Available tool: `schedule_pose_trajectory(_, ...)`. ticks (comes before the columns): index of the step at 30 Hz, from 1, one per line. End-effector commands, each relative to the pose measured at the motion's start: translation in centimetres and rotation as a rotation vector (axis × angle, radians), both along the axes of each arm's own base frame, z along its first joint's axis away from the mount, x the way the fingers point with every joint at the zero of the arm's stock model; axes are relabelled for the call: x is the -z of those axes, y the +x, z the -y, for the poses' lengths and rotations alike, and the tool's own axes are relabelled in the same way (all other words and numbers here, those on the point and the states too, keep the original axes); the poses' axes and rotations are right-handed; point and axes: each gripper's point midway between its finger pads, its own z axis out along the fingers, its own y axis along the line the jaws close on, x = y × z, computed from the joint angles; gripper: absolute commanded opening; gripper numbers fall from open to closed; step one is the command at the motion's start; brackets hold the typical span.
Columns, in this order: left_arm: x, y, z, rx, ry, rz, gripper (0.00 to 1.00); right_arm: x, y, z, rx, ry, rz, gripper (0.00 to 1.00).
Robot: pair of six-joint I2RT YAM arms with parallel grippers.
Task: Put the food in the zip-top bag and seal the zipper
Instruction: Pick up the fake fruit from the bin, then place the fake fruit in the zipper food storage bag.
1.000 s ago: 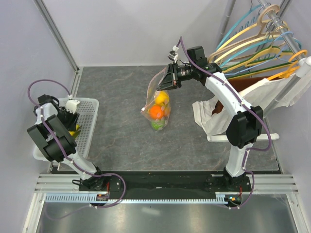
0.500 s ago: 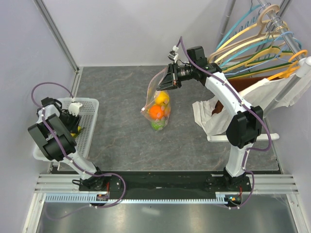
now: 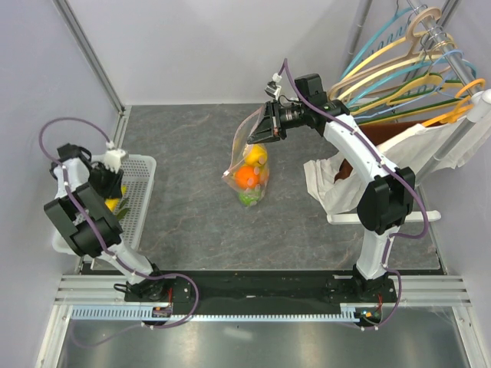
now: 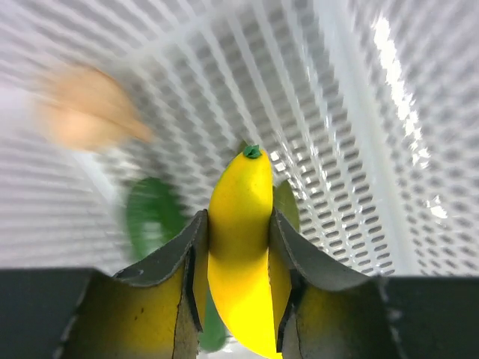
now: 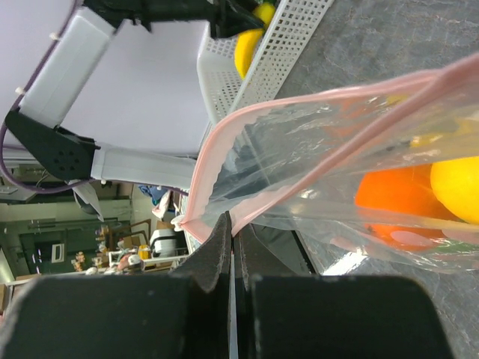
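My left gripper (image 4: 238, 217) is down in the white mesh basket (image 4: 337, 134), its jaws pressed against both sides of a yellow piece of food (image 4: 239, 239). In the top view that gripper (image 3: 111, 184) is over the basket's far end. My right gripper (image 5: 233, 228) is shut on the rim of the zip-top bag (image 5: 322, 149) at the pink zipper (image 5: 217, 142), which gapes open. The bag (image 3: 244, 165) hangs from the right gripper (image 3: 268, 123) with orange (image 3: 246, 177), yellow (image 3: 256, 156) and green (image 3: 247, 198) food inside, its bottom on the table.
A green piece (image 4: 150, 213) and a blurred orange one (image 4: 90, 108) lie in the basket (image 3: 142, 192) beside the held one. Coloured hangers (image 3: 406, 69) and a white cloth (image 3: 337, 180) fill the right side. The left wall is close to the left arm.
The left wrist has shifted toward the basket's far end, and its jaws have narrowed onto the yellow piece. The right arm and the bag have not moved.
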Motion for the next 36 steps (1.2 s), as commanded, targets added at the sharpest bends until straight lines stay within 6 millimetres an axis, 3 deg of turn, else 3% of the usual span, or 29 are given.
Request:
schedule_pose_trajectory(1, -13.7, 4.7, 3.6, 0.035, -0.124, 0.338, 0.16, -0.1, -0.6, 0.0, -0.011, 0.001, 0.017, 0.00)
schedule_pose_trajectory(5, -21.5, 6.0, 9.9, 0.155, -0.299, 0.503, 0.11, -0.2, -0.6, -0.2, -0.015, 0.002, 0.023, 0.00)
schedule_pose_trajectory(8, -27.5, 5.7, 16.0, 0.299, -0.407, 0.635, 0.08, -0.2, -0.7, -0.3, -0.019, 0.000, 0.023, 0.00)
schedule_pose_trajectory(9, -29.3, 5.1, 19.2, 0.381, -0.430, 0.667, 0.07, -0.1, -0.7, -0.3, -0.018, -0.002, 0.021, 0.00)
schedule_pose_trajectory(10, -31.1, 4.8, 21.0, 0.377, -0.466, 0.679, 0.07, 0.0, -0.8, -0.4, -0.019, -0.003, 0.023, 0.00)
schedule_pose_trajectory(11, -32.8, 5.8, 21.8, 0.385, -0.413, 0.743, 0.06, 0.0, -0.8, -0.4, -0.019, -0.007, 0.022, 0.00)
schedule_pose_trajectory(12, -34.0, 5.3, 25.5, 0.416, -0.460, 0.733, 0.03, 0.0, -0.8, -0.4, -0.017, -0.008, 0.024, 0.00)
schedule_pose_trajectory(13, -36.2, 5.1, 26.9, 0.423, -0.456, 0.785, 0.02, 0.0, -0.8, -0.3, -0.014, -0.009, 0.023, 0.00)
schedule_pose_trajectory(14, -37.6, 6.3, 26.7, 0.346, -0.394, 0.846, 0.02, 0.0, -0.7, -0.3, -0.012, -0.010, 0.022, 0.00)
schedule_pose_trajectory(15, -38.4, 5.7, 30.0, 0.382, -0.426, 0.841, 0.02, 0.1, -0.7, -0.4, -0.011, -0.011, 0.018, 0.00)
schedule_pose_trajectory(16, -40.1, 5.9, 30.9, 0.346, -0.435, 0.865, 0.02, 0.2, -0.7, -0.4, -0.012, -0.012, 0.019, 0.00)
schedule_pose_trajectory(17, -40.6, 6.9, 30.3, 0.256, -0.370, 0.893, 0.02, 0.2, -0.7, -0.4, -0.011, -0.014, 0.013, 0.00)
schedule_pose_trajectory(18, -41.5, 6.4, 32.1, 0.269, -0.384, 0.908, 0.02, 0.2, -0.6, -0.4, -0.006, -0.013, 0.007, 0.00)
schedule_pose_trajectory(20, -43.1, 6.3, 32.8, 0.232, -0.379, 0.961, 0.02, 0.0, -0.6, -0.6, -0.010, -0.008, 0.009, 0.00)
schedule_pose_trajectory(21, -44.1, 5.8, 34.2, 0.261, -0.404, 0.999, 0.02, -0.2, -0.5, -0.6, -0.006, -0.003, 0.007, 0.00)
schedule_pose_trajectory(22, -44.0, 5.8, 34.8, 0.272, -0.398, 1.021, 0.02, -0.3, -0.6, -0.7, -0.012, 0.003, 0.002, 0.00)
schedule_pose_trajectory(24, -45.6, 3.6, 36.5, 0.349, -0.427, 1.106, 0.02, -0.4, -0.5, -0.8, -0.014, 0.008, 0.003, 0.00)
schedule_pose_trajectory(26, -45.6, 3.2, 38.7, 0.485, -0.434, 1.214, 0.02, -0.4, -0.6, -0.9, -0.022, 0.012, 0.003, 0.00)
schedule_pose_trajectory(27, -46.8, 1.5, 39.3, 0.571, -0.436, 1.297, 0.02, -0.5, -0.7, -1.0, -0.024, 0.014, 0.004, 0.00)
schedule_pose_trajectory(28, -46.0, 1.5, 40.4, 0.630, -0.453, 1.334, 0.02, -0.5, -0.7, -0.9, -0.023, 0.014, 0.000, 0.00)
schedule_pose_trajectory(30, -46.2, -0.7, 41.9, 0.810, -0.491, 1.424, 0.02, -0.5, -0.9, -1.1, -0.032, 0.020, 0.000, 0.00)
schedule_pose_trajectory(31, -44.2, -0.7, 42.7, 0.871, -0.496, 1.416, 0.02, -0.5, -0.9, -1.1, -0.030, 0.020, -0.003, 0.00)
schedule_pose_trajectory(32, -45.0, -1.7, 43.5, 0.950, -0.525, 1.482, 0.02, -0.6, -1.0, -1.2, -0.035, 0.023, -0.001, 0.00)
schedule_pose_trajectory(33, -44.1, -1.5, 44.1, 0.983, -0.528, 1.477, 0.02, -0.6, -1.1, -1.1, -0.036, 0.023, -0.001, 0.00)
schedule_pose_trajectory(36, -43.8, -1.5, 45.3, 1.090, -0.511, 1.514, 0.02, -0.6, -1.4, -1.1, -0.040, 0.025, -0.005, 0.00)
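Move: The bag's open mouth, where the left hand's banana is headed, lies about 45 cm to its right, some 5 ahead and 20 above. In the bag, the orange is roughly 47 cm right, 6 ahead and level in height; the lemon is about 50 right and 12 ahead, also level. The cucumber in the bin is about 8 cm left, 3 back and 4 below. From the right hand, which holds the rim, the mouth is about 4 cm left, 1 back and 3 below. Left hand, still gripping the banana, sweeps about 43 cm right and 40 up towards the bag's mouth, tilting outward. ##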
